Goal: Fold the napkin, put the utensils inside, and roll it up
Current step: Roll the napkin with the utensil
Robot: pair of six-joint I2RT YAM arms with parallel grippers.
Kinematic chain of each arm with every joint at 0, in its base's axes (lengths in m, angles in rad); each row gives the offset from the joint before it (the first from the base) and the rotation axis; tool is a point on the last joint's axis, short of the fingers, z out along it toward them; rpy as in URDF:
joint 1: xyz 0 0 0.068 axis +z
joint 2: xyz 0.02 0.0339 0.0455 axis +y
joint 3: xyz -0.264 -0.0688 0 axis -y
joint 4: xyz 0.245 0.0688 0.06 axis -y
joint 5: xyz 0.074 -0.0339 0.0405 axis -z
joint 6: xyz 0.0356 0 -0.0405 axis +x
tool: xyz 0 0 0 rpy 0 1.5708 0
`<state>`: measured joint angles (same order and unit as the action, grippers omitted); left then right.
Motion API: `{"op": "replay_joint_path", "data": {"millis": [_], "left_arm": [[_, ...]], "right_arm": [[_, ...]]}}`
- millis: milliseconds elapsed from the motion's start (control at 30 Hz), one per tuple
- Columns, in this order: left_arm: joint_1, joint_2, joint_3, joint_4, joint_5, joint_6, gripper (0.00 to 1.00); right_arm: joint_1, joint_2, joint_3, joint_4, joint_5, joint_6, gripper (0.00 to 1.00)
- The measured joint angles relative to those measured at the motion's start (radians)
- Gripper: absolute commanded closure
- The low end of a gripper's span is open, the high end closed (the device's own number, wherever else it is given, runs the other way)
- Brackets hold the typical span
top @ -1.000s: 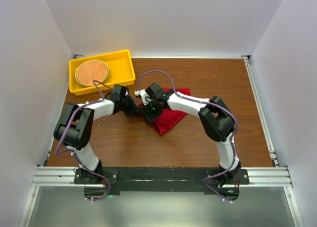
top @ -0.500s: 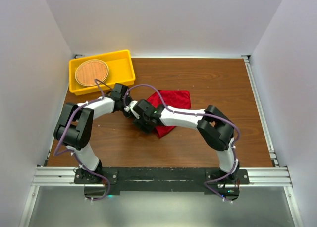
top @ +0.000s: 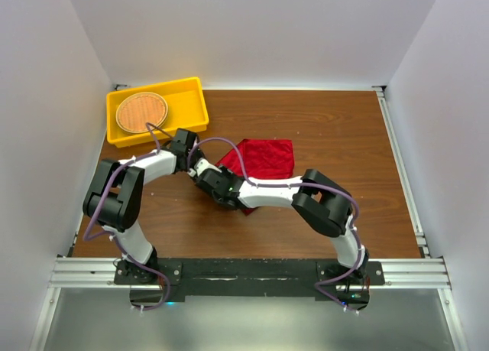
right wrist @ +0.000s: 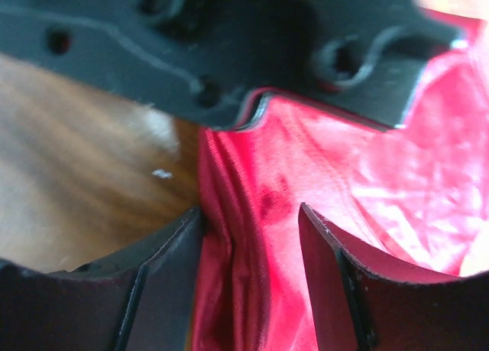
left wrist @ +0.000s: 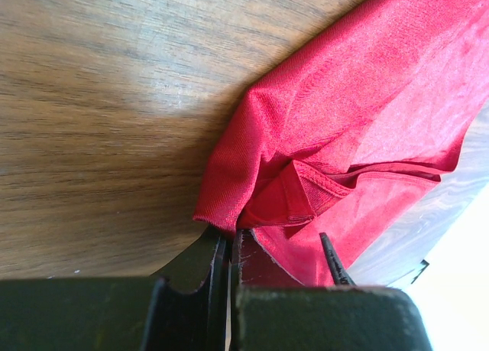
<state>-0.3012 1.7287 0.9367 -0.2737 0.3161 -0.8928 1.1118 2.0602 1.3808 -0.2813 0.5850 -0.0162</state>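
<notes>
The red napkin lies crumpled mid-table; the right arm covers its near-left part. My left gripper is at its left corner. In the left wrist view the jaws are shut on a folded edge of the napkin. My right gripper reaches across to the same corner. In the right wrist view it is open, with bunched napkin cloth between the fingers, close under the left gripper's black body. No fork shows in any view.
A yellow bin stands at the far left and holds the round woven mat. The brown wooden table is walled in by white panels. The two arms nearly touch at the napkin's left corner.
My right gripper has turned in place at the napkin's near-left corner. More of the napkin's far part now shows. My left gripper has hardly moved.
</notes>
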Motion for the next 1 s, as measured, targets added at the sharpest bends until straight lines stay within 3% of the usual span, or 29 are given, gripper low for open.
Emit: {"op": "replay_joint_path", "data": {"millis": [67,167,200,267,300,333,467,533,567,667,833,1000], "left_arm": [[0.0,0.001,0.0,-0.002,0.003,0.001,1.0],[0.002,0.003,0.0,-0.001,0.012,0.008,1.0],[0.004,0.005,0.0,-0.001,0.015,0.013,1.0],[0.005,0.006,0.0,0.0,0.022,0.016,1.0],[0.005,0.006,0.0,0.003,0.025,0.019,1.0],[0.005,0.007,0.001,0.003,0.026,0.021,1.0],[0.003,0.01,0.008,0.013,0.034,0.049,1.0],[0.003,0.014,0.015,0.007,0.035,0.063,0.85],[0.004,0.016,0.022,0.002,0.035,0.072,0.7],[0.006,0.018,0.034,-0.018,0.016,0.109,0.53],[0.031,-0.035,0.035,-0.076,-0.031,0.178,0.45],[0.096,-0.225,0.035,-0.119,-0.089,0.241,0.44]], "right_arm": [[0.007,0.012,0.0,0.019,0.045,0.011,0.47],[0.013,0.028,0.0,0.042,0.096,0.021,0.62],[0.014,0.034,-0.001,0.05,0.108,0.023,0.75],[0.015,0.04,-0.007,0.064,0.118,0.033,0.87],[0.016,0.041,-0.013,0.07,0.112,0.04,0.98],[0.019,0.042,-0.018,0.074,0.113,0.039,1.0],[0.018,0.04,-0.018,0.071,0.095,0.027,1.0],[0.012,0.038,-0.013,0.061,0.068,0.022,1.0],[0.006,0.034,-0.01,0.053,0.049,0.02,1.0],[-0.029,0.013,-0.007,0.034,-0.058,0.027,1.0],[-0.147,-0.028,-0.015,0.03,-0.366,0.099,1.0],[-0.28,-0.037,-0.023,0.04,-0.7,0.186,1.0]]}}
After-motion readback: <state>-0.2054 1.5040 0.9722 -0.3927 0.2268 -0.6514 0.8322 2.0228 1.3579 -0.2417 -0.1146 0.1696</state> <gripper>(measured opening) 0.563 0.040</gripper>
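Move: The utensil roll lies between the right hand's open fingers, the spot to pinch about 1 cm ahead of and 1 cm below it, neither left nor right. The loose, flat part of the napkin is centred some 10 cm to that hand's right, 5 cm farther out and 2 cm lower. The shut left hand still holds the roll's left end; from it, the right hand's spot is about 7 cm right and 2 cm back at the same height, while the yellow tray's middle is roughly 16 cm left and 17 cm ahead. The right hand eases forward and sinks about 1 cm, closes its open fingers on the rolled edge, then keeps that pinch almost on the spot while its wrist turns some 40 degrees, the fingers going from slanting forward and down to pointing more steeply down and to the left. The left hand keeps its hold on the roll's end until the right has closed, then opens and comes away from the roll, up about 6 cm and left about 5 cm with a little forward at the end, as the right wrist turns. ##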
